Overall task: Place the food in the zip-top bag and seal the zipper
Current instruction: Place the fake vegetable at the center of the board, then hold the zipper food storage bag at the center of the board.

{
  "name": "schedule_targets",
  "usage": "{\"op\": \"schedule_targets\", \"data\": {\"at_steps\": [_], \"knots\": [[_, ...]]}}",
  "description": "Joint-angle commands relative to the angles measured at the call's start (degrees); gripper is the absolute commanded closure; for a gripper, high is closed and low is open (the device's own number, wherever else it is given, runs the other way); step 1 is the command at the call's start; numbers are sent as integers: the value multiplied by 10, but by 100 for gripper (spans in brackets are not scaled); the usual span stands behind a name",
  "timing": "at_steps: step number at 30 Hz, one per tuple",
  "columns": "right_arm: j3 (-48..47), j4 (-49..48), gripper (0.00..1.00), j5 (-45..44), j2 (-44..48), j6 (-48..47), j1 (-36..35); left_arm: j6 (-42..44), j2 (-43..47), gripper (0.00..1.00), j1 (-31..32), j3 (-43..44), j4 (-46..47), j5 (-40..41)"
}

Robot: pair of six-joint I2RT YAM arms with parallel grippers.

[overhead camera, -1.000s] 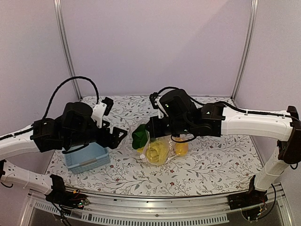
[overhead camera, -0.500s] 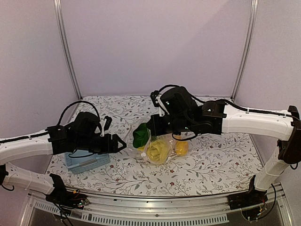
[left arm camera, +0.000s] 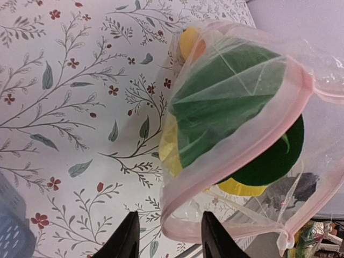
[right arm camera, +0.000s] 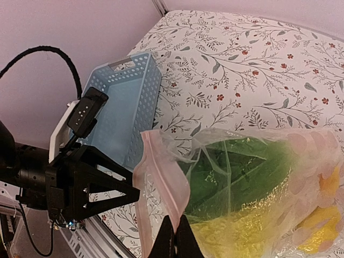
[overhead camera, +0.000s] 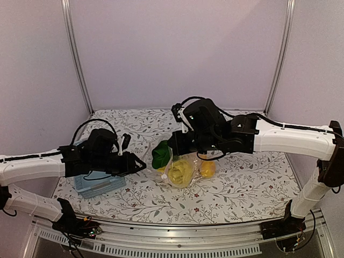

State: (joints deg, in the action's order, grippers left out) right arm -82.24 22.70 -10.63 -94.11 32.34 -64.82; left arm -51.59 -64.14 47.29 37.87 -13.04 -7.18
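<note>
The clear zip-top bag [overhead camera: 180,167] hangs at mid-table with the food inside: dark-green bok choy [overhead camera: 159,155], pale-yellow cabbage [overhead camera: 180,173] and an orange fruit [overhead camera: 207,169]. My right gripper [right arm camera: 176,239] is shut on the pink zipper strip [right arm camera: 161,183] and holds the bag's mouth up. My left gripper [left arm camera: 169,242] is at the bag's left side. Its fingers [left arm camera: 127,239] stand apart with the zipper corner [left arm camera: 183,228] between them, not touching either one. The bok choy [left arm camera: 226,107] fills the bag's mouth in the left wrist view.
A light-blue slotted basket [overhead camera: 99,185] sits at the left under my left arm; it also shows in the right wrist view [right arm camera: 121,107]. The floral tablecloth [overhead camera: 242,188] covers the table. Metal frame posts [overhead camera: 75,54] stand at the back corners.
My left arm has dropped and moved right to the bag's mouth, and its jaws have narrowed around the zipper corner. The right gripper and the bag have barely moved.
</note>
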Motion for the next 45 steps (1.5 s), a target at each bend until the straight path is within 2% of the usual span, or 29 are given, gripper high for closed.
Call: {"op": "schedule_targets", "data": {"at_steps": [1, 8, 13, 17, 22, 28, 34, 38, 41, 45], "knots": [[-19, 2, 100, -11, 23, -5, 5, -1, -14, 62, -10, -1, 15, -11], [-22, 2, 100, -10, 20, -6, 5, 0, -20, 66, -10, 0, 5, -6], [-25, 2, 100, -10, 18, -8, 4, -5, -26, 72, -10, 2, 17, -17], [-28, 3, 100, -9, 16, -9, 5, -2, -30, 82, -10, 8, 16, -18], [-29, 5, 100, -10, 14, -10, 5, -2, -34, 87, -10, 12, 21, -22], [-30, 7, 100, -11, 10, -14, 4, -13, -30, 100, -10, 16, 33, -26], [-35, 13, 99, -7, 13, -25, 5, -23, -23, 100, -11, 37, 69, -36], [-43, 26, 83, -13, 27, -49, 5, -21, -31, 100, -14, 81, 90, -42], [-47, 44, 59, -30, 49, -73, 5, -20, -42, 100, -16, 116, 110, -42], [-41, 80, 35, -73, 89, -96, 5, -20, -62, 100, -17, 156, 158, -39]]}}
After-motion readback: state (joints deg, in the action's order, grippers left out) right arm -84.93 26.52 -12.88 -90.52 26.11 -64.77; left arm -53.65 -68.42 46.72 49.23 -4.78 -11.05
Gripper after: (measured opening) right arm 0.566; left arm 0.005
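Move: The bag's loose lip lies just beyond the left fingertips, about 1 cm ahead and 1 cm right, already between the half-open fingers. From that hand, the green vegetable is some 5 cm ahead, 6 cm right and about level. The yellow cabbage is roughly 2 cm ahead, 13 cm right and 5 cm lower; the basket is 4 cm ahead, 17 cm left and 10 cm lower. From the right hand, shut on the other lip, the loose lip is about 1 cm back, 8 cm left and 9 cm lower. The bag's loose lip is pinched by the left hand, which sinks a centimetre as its fingers slowly shut, then quickly lifts it some 10 cm, carrying it about 5 cm right and 3 forward, fingertips tipping up some 15 degrees. The right hand holds the other lip nearly still until late, then opens past halfway, rising about 4 cm and easing right. ##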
